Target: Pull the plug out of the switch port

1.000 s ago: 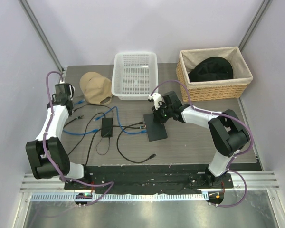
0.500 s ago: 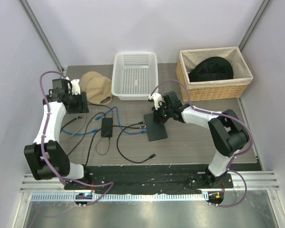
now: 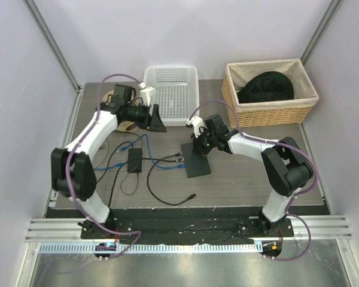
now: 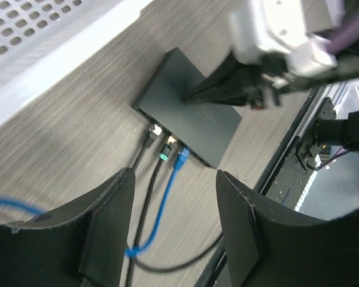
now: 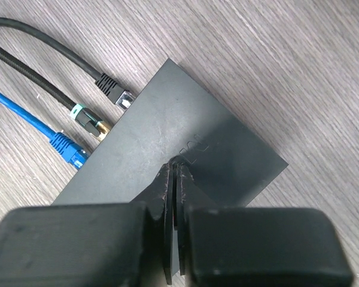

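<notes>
The switch (image 5: 167, 119) is a flat matte-black box lying mid-table (image 3: 197, 162). Three plugs sit side by side in its left edge: a black plug (image 5: 115, 89), a green-and-gold plug (image 5: 88, 121) and a blue plug (image 5: 67, 148). My right gripper (image 5: 176, 166) is shut, its tips resting on the switch's top face with nothing between them. My left gripper (image 4: 173, 233) is open and empty. It hovers above the table left of the switch, beside the white basket, and looks down on the three plugs (image 4: 166, 149). In the top view it hangs at the basket's near left corner (image 3: 157, 124).
A white perforated basket (image 3: 170, 89) stands at the back centre. At the back right a wicker basket (image 3: 269, 110) holds a dark item. A tan cap (image 3: 127, 125) lies partly under the left arm. A black adapter brick (image 3: 134, 160) and loose black and blue cables lie left of the switch.
My left arm has swung from the far left edge rightward to the basket's corner, and its jaws have opened. My right gripper stays shut on the switch's top.
</notes>
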### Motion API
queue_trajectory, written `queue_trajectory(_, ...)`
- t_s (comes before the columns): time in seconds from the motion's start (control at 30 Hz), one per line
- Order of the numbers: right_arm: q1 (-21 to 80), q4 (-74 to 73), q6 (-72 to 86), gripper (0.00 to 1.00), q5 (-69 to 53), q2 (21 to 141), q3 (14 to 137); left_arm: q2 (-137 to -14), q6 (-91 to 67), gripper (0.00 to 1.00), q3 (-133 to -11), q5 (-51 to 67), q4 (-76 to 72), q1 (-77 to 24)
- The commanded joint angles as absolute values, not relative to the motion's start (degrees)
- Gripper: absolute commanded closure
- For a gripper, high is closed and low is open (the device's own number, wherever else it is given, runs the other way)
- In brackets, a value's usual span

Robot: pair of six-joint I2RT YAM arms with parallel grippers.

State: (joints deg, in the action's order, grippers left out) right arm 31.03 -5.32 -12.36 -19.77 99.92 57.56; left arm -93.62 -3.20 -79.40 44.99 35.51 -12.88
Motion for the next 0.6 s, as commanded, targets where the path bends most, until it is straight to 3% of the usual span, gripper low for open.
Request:
queue_trajectory(0.0, 31.2, -10.1, -14.2, 0.99, -20.3, 100.8, 57.7, -102.7, -4.4, 0.39, -82.9, 43.8, 33.0, -15.6)
queue_trajectory(0.37, 31.2, -11.2, -14.3, 0.99, -17.8, 94.6, 50.5, -109.1, -6.4, 0.40, -81.5, 29.0, 27.2, -24.2)
queue_trajectory(0.57, 31.2, -11.1, -14.6, 0.99, -18.1, 95.5, 51.2, -112.8, -4.9, 0.43, -83.0, 30.0, 28.7, -24.3)
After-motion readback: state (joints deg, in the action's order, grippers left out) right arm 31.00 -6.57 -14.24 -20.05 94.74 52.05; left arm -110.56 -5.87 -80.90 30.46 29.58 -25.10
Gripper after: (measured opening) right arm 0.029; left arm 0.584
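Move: The far black plug lies about 8 cm to the left hand's right, some 2 cm back and 17 cm below. Beside it on the switch, the green-ringed plug is 2 cm nearer the base and the blue plug 4 cm nearer; the switch's middle is about 6 cm to its right and 2 cm back. The right hand's shut tips are on the switch top, its middle 2 cm back, the far black plug 6 cm left. Shut fingertips still resting on the switch top, the right hand slides about 3 cm back and to the right along the lid. The left hand drops some 12 cm and goes 6 cm right towards the far black plug, fingers staying open and tipping about 15 degrees steeper; it touches nothing yet. ##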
